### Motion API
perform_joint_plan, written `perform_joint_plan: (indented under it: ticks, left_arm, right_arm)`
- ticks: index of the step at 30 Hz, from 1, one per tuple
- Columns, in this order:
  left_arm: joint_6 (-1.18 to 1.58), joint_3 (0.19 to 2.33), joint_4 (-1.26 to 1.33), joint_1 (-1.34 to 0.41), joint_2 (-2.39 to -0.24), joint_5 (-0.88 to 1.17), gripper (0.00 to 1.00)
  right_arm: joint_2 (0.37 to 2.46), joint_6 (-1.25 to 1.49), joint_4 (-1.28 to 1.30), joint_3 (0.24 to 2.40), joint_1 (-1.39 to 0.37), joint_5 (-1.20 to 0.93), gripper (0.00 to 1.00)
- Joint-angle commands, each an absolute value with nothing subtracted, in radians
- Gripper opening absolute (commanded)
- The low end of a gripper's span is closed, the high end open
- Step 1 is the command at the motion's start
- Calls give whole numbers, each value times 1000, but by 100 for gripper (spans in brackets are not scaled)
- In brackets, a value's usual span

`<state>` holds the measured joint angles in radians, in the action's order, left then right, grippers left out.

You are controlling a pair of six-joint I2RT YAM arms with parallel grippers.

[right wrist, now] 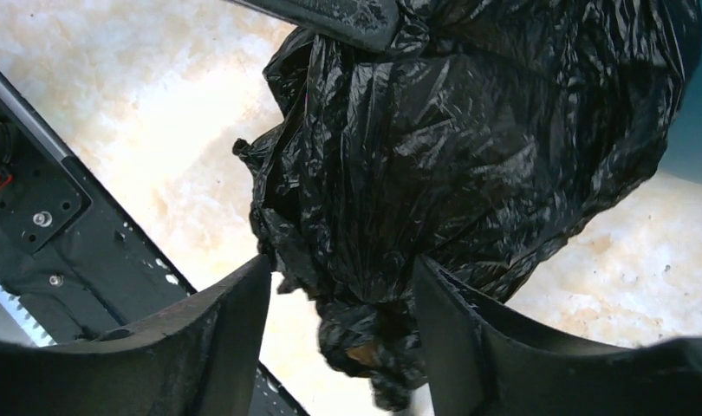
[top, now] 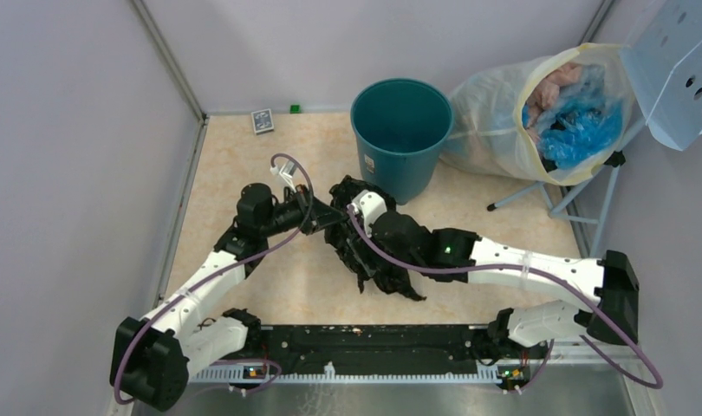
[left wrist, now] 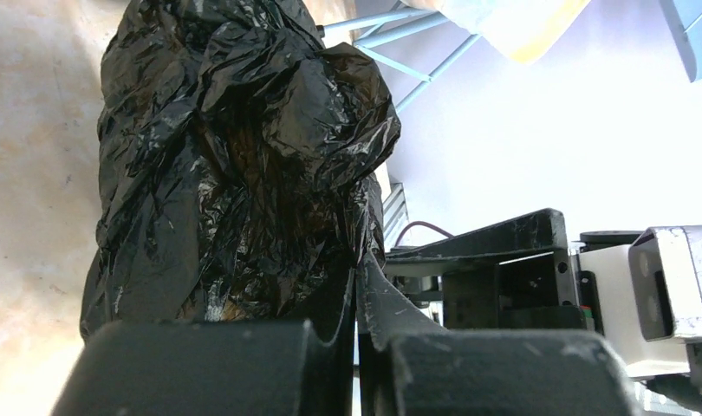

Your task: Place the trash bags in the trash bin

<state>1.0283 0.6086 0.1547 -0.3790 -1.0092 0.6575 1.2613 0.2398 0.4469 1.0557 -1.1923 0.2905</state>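
The black crinkled trash bag (top: pixel 375 265) hangs bunched between the two arms, just in front of the teal trash bin (top: pixel 401 130), which stands upright and open at the back. My left gripper (top: pixel 330 217) is shut on a fold of the trash bag (left wrist: pixel 243 156), which is pinched at its tips (left wrist: pixel 362 260). My right gripper (top: pixel 353 199) is open. In the right wrist view the knotted lower bunch of the bag (right wrist: pixel 469 147) lies between the spread fingers of the right gripper (right wrist: pixel 343 277), against the right one and apart from the left.
A large translucent sack (top: pixel 538 113) with blue and pink contents leans on a metal stand right of the bin, under a perforated panel (top: pixel 677 69). A small card box (top: pixel 262 120) lies at the back left. Walls close in both sides. A black rail (top: pixel 373 342) runs along the near edge.
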Motion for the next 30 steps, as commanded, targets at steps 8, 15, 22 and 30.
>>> perform_joint_plan:
  ticks: [8,15,22,30]
  left_arm:
    - [1108,563,248,-374,-980,656,1]
    - [906,619,116,-364,-970,651,53]
    - [666,686,-211,-350,-916,512,80]
    - [627,534,-37,-358,-871,706,87]
  right_arm:
    - [1313,312,314,1045,-1203,317,29]
    - [1262,395,350,1019,-1179,451,0]
    - [1069,485,233,844,-970,151,0]
    - [1042,491,204,758,-810,-61,0]
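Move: My left hand already pinches the black trash bag. The bag's middle hangs about 4 cm back and 5 cm to the right of that hand, some 6 cm lower; from my open right hand it is about 4 cm ahead, 1 cm to the right and 3 cm lower. The green bin's middle stands roughly 25 cm ahead of my right hand, 8 cm to its right and 4 cm lower. I ease my right hand a couple of centimetres left and shut its fingers on the bag; as they close, my left hand lets go, opening wide, backing off some 3 cm left and sinking about 3 cm, fingertips tipping down. Then my right hand draws the pinched plastic about 8 cm right and 4 cm forward, rolling and turning some 20 degrees clockwise. ##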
